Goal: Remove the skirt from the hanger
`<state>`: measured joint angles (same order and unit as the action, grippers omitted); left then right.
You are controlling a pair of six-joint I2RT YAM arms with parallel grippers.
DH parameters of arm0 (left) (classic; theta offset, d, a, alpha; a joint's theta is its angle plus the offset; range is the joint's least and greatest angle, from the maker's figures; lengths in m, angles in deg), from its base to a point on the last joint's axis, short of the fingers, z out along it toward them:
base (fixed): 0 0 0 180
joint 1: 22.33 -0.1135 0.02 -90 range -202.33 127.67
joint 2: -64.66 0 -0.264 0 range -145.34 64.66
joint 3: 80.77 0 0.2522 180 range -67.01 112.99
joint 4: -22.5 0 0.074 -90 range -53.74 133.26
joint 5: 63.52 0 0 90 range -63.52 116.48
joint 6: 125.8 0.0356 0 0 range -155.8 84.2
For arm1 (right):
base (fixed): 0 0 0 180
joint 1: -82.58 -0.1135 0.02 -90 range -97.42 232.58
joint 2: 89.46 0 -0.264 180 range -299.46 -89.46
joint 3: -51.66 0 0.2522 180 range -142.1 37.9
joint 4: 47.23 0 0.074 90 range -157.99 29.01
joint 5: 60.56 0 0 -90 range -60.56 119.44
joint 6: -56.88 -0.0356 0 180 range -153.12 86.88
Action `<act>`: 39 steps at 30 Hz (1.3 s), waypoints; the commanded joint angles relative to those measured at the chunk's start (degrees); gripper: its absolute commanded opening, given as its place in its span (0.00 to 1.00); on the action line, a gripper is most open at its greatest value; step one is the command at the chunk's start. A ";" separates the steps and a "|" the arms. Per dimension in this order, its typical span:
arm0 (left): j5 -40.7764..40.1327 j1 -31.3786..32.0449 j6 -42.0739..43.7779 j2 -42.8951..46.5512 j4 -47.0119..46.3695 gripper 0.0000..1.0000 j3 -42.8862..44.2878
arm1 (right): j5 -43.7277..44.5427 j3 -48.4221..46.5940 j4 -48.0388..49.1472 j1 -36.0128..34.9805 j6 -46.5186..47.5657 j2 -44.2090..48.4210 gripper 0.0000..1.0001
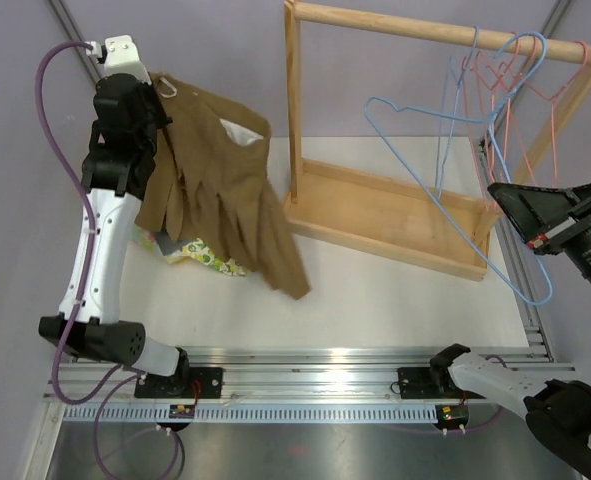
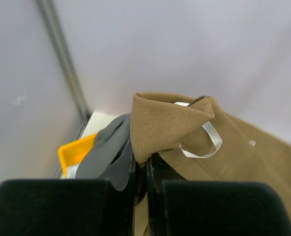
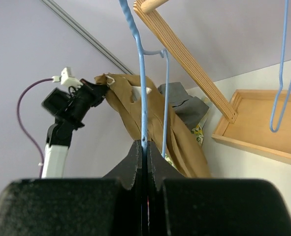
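The brown skirt (image 1: 220, 190) hangs free from my left gripper (image 1: 160, 95), which is raised at the far left and shut on its waistband. In the left wrist view the fingers pinch a fold of the skirt (image 2: 170, 123) at the left gripper (image 2: 140, 164), beside a white hanging loop (image 2: 209, 142). My right gripper (image 1: 495, 195) is shut on the wire of a light blue hanger (image 1: 475, 235) at the right, apart from the skirt. The right wrist view shows the hanger wire (image 3: 143, 98) clamped in the right gripper (image 3: 145, 145), with the skirt (image 3: 130, 108) beyond it.
A wooden clothes rack (image 1: 385, 210) stands at the back centre, with several pink and blue wire hangers (image 1: 505, 70) on its rod. A floral cloth (image 1: 210, 255) lies on the table under the skirt. A grey garment (image 3: 184, 105) lies behind it.
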<state>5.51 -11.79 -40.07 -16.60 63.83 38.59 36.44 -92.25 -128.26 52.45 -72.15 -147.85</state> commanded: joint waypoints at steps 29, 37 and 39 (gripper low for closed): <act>13.14 -15.64 -22.62 3.09 4.77 0.99 -18.84 | 14.08 -0.01 10.40 0.33 11.87 -13.22 0.00; 23.51 -14.68 -18.32 22.78 8.20 0.99 -35.97 | 19.18 -1.07 15.49 0.51 14.68 -21.41 0.00; 27.19 -14.68 -16.31 29.44 7.67 0.99 -41.67 | 21.11 -3.25 14.89 0.60 15.47 -24.57 0.00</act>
<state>24.13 -26.76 -59.70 8.78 71.50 4.14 52.68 -92.69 -117.02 52.64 -59.12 -169.78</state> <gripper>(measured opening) 0.987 0.030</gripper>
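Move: The left hand, holding the brown skirt by its waistband, has the clothes pile with the grey garment about 8 cm ahead, 3 cm left and some 42 cm below; the yellow tray under it lies 13 cm ahead and 18 cm left, the rack's left post 7 cm ahead and 28 cm right. For the right hand, with its blue hanger, the rod is about 32 cm ahead, 2 cm left and 5 cm up; the hanging blue hangers are 30 cm ahead and 5 cm right. Forward, left and slightly down over the pile, the left hand swings the skirt, opens wide to let go, dips to about 25 cm below its start, then draws back some 20 cm and rises partway. The right hand eases back and sinks about 7 cm, then carries the still-pinched blue hanger forward some 20 cm to the rod, lifting before dipping slightly, turning clockwise. ##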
